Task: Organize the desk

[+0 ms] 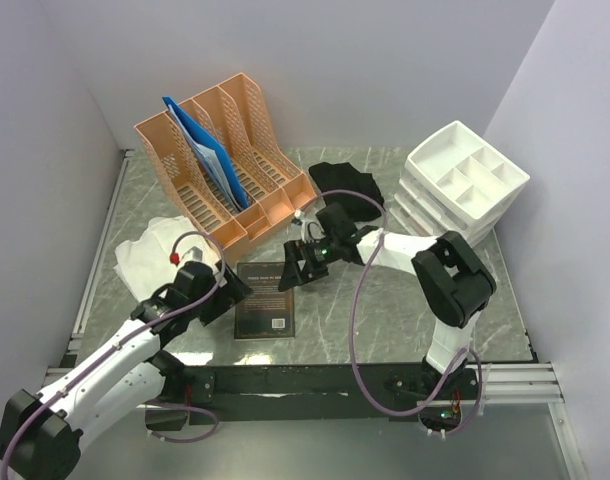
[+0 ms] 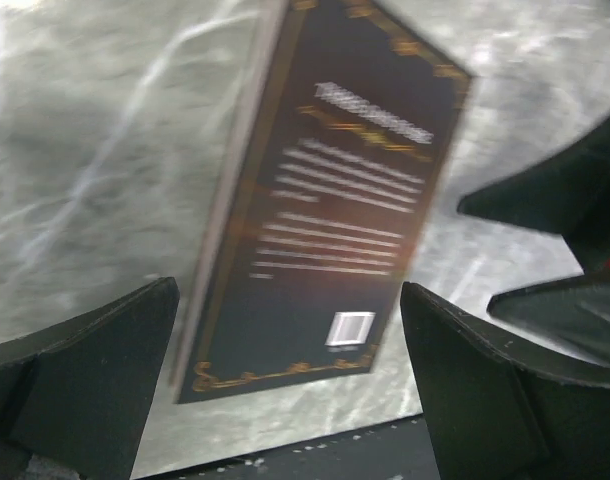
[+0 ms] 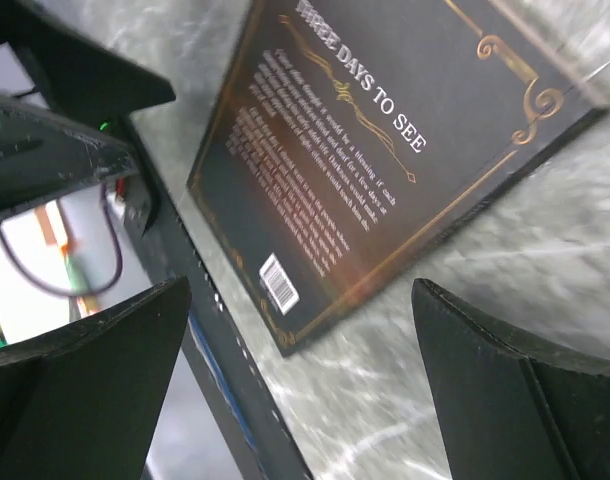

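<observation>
The desk (image 1: 385, 300) is a grey-green marble top with white veins. A dark book (image 1: 265, 299) with gold trim and a barcode lies flat on it, back cover up, near the front edge. My left gripper (image 1: 233, 291) hovers at the book's left side, open and holding nothing. In the left wrist view the book (image 2: 325, 200) lies ahead of that gripper (image 2: 290, 400), between its spread fingers. My right gripper (image 1: 294, 268) hangs open over the book's upper right corner. The right wrist view shows the book (image 3: 385, 130) beyond the empty gripper (image 3: 300, 400).
An orange file rack (image 1: 235, 165) holding a blue folder (image 1: 207, 150) stands at the back left. White drawer trays (image 1: 463, 185) sit at the back right, with a black cloth (image 1: 343, 183) beside them. A white cloth (image 1: 153, 248) lies at the left. The black rail (image 3: 220, 370) runs along the front edge.
</observation>
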Available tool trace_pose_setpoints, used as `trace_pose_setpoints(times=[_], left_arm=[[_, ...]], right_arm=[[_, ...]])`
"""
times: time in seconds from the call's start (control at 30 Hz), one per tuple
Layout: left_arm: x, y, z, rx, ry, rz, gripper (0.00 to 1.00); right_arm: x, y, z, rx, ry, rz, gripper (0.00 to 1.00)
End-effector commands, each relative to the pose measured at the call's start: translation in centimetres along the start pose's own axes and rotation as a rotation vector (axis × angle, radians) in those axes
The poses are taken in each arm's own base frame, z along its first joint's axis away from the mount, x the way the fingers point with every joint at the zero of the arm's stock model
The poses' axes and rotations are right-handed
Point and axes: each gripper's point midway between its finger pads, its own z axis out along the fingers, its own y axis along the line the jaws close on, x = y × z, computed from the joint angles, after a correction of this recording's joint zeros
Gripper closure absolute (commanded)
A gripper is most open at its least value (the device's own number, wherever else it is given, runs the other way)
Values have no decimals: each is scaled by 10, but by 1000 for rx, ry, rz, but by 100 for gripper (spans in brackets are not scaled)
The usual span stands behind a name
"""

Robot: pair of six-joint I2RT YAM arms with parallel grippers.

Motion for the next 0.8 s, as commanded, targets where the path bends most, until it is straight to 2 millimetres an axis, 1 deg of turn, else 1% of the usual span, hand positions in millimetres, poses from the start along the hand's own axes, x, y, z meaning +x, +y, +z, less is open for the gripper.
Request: trace_pose_setpoints(times=[0.0, 0.03, 0.07, 0.1, 0.13, 0.17, 0.2, 0.23, 0.27, 0.3, 0.33, 0.37, 0.43, 0.47, 0.53, 0.57, 0.67, 0.7, 0.77], left_arm=[[0, 7, 7, 4, -1, -48, 0], [1, 11, 9, -2, 1, -50, 1], [1, 12, 11, 6, 3, -52, 1], [0, 4, 12, 47, 0, -49, 0], [2, 8, 15, 55, 7, -45, 1], [4, 8, 17, 67, 15, -48, 1], [5, -3, 17, 128, 30, -47, 1], [8, 4, 21, 127, 42, -52, 1], [11, 6, 24, 125, 56, -59, 1], [13, 2, 25, 153, 74, -60, 0], [18, 12, 29, 126, 91, -61, 0], [20, 15, 31, 119, 101, -64, 1], [24, 22, 34, 105, 126, -68, 0], [25, 25, 35, 99, 133, -73, 1], [26, 30, 37, 84, 148, -78, 1], [27, 32, 38, 74, 153, -84, 1], [30, 44, 41, 16, 167, -100, 1], [28, 45, 41, -2, 163, -106, 1], [31, 62, 41, -100, 174, -114, 0]], right_arm=[[-14, -8, 27, 113, -87, 129, 0], [-14, -12, 30, 136, -86, 157, 0], [-17, -18, 31, 179, -91, 178, 0], [-13, -26, 36, 197, -75, 201, 1], [-13, -29, 39, 211, -72, 226, 1], [-14, -31, 41, 222, -70, 238, 5], [-10, -38, 46, 227, -52, 257, 7], [-8, -42, 48, 243, -44, 269, 10], [-6, -45, 50, 259, -37, 271, 20], [-1, -54, 52, 293, -28, 275, 24], [0, -56, 53, 295, -22, 273, 28], [5, -60, 55, 302, -9, 280, 40], [8, -65, 55, 321, -3, 280, 53], [9, -67, 55, 327, -1, 283, 66], [11, -74, 55, 343, 4, 287, 78], [12, -76, 55, 350, 6, 285, 88], [15, -86, 53, 383, 15, 278, 98], [16, -88, 53, 389, 20, 272, 99], [18, -90, 54, 398, 29, 272, 100]])
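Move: The open right hand has the book's middle about 8 cm to its left, level ahead, and some 6 cm below; the black cloth lies roughly 22 cm ahead and 15 cm to the right. From the wide-open left hand, the book is about 8 cm to the right, 3 cm ahead and 6 cm lower, with the file rack about 30 cm straight ahead and the white cloth 14 cm ahead, 18 cm left. The right fingers come against the book's right edge, towards its far end, and shut completely beside it with nothing between them, as that hand sinks some 5 cm and slides about as far forward, turning clockwise and tipping down. The left hand, fingers kept wide, lowers about 4 cm to the book's left side, then edges forward and rolls its left side down about 10 degrees, its left finger coming up to the book's left edge. ##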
